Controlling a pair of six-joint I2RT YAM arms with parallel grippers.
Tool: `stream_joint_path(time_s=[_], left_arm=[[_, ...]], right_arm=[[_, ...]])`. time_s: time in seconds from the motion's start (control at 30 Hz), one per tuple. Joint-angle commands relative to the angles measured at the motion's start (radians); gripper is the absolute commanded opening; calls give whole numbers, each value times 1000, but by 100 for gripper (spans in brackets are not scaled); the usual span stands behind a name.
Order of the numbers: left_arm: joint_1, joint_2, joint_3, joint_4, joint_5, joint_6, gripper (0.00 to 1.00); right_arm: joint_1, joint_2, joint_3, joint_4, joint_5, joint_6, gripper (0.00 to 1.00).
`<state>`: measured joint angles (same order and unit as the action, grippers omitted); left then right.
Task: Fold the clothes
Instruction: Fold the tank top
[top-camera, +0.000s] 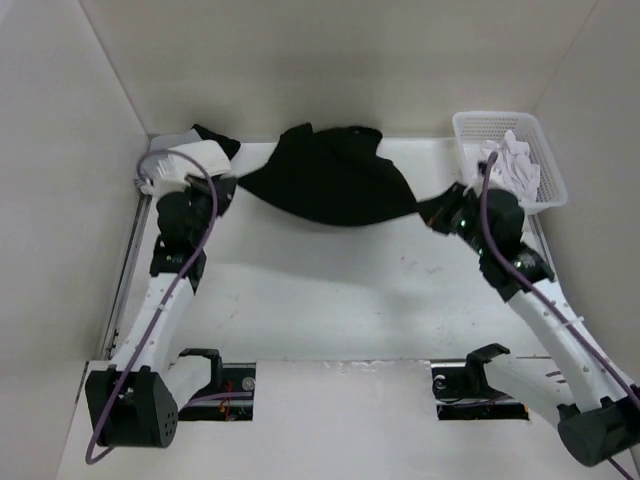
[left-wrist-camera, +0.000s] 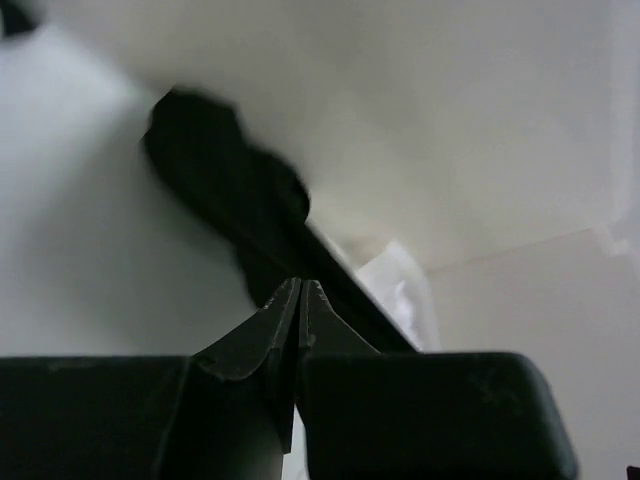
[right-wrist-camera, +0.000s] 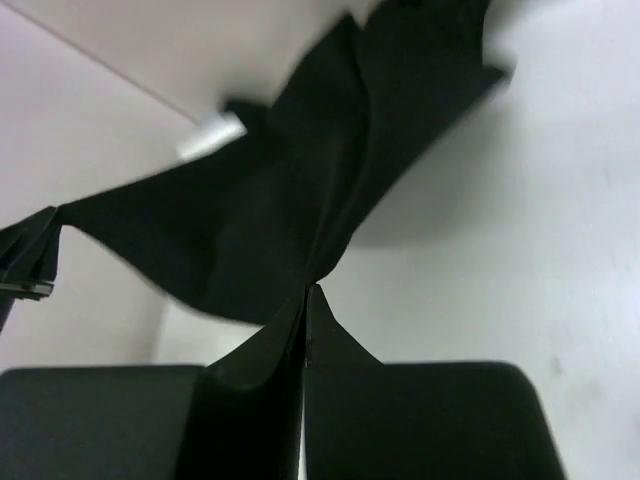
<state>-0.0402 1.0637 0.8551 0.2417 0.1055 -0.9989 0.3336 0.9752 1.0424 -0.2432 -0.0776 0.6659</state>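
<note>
The clothes are one black tank top (top-camera: 330, 180) hanging stretched between my two grippers above the back of the table, its middle sagging and its top bunched toward the rear wall. My left gripper (top-camera: 226, 186) is shut on its left end. My right gripper (top-camera: 436, 212) is shut on its right end. In the left wrist view the jaws (left-wrist-camera: 300, 286) meet on a taut black strip of the tank top (left-wrist-camera: 230, 190). The right wrist view shows the fingertips (right-wrist-camera: 308, 292) pinching a gathered corner of the tank top (right-wrist-camera: 300, 190), which fans out away from them.
A white mesh basket (top-camera: 470, 124) holding a white cloth bundle (top-camera: 520, 166) stands at the back right, close behind the right arm. A grey, white and black cloth pile (top-camera: 185, 150) lies at the back left corner. Walls enclose the table on three sides.
</note>
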Motion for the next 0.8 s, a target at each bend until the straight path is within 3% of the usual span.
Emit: stream_joint_path(time_s=[0.0,0.1,0.23,0.3,0.4,0.57,0.67,0.7,0.77], left_arm=[[0,-181,-250,35,-24,-4,1],[15,-348,-411,-85,-9,25,1],[41,-653,-536,-382,16,88,1],[40,-792,-551,-549,16,108,1],[-86,-892,-530,-663,-51,47,0],[-241,-941,-411,-748,-237,46,0],[-286,-886,-381,-701,-329,74,0],[-293,-834,-389,-649,-346,81,0],[-299,-695,-407,-488,-374,91,0]], right_arm=[[52,-191,-238,110,58,55,0],[116,-375,-447,55,90,104,0],[236,-608,-588,-138,133,178,0],[352,-697,-611,-230,185,245,0],[556,-751,-587,-368,315,331,0],[888,-764,-567,-508,519,535,0],[1040,-658,-547,-486,666,577,1],[1040,-598,-524,-469,712,549,1],[926,-465,-461,-415,728,441,1]])
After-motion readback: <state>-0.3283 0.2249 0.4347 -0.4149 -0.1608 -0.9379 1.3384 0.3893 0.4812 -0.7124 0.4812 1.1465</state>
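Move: Both hands already hold the tank top by its hem corners, roughly 28 cm above the bare near strip of table that they head for; that strip lies about 24 cm back of each. The swung-out body of the tank top is some 7 cm ahead and 21 cm right of the left hand, 12 cm ahead and 17 cm left of the right. The folded stack is about 18 cm ahead and 23 cm left of the left hand, and the white basket some 25 cm ahead and 34 cm right of the right hand. With fingers still shut on the hem corners, both hands sweep back and down together towards the near table edge, dropping steeply at first and then drawing back almost level, to lay out the tank top shoulders-first. The left goes about 17 cm back and 13 cm down, tipping down some 15 degrees, while the right goes about 22 cm back and 19 cm down and slightly left, tipping down some 20 degrees and turning counter-clockwise. ##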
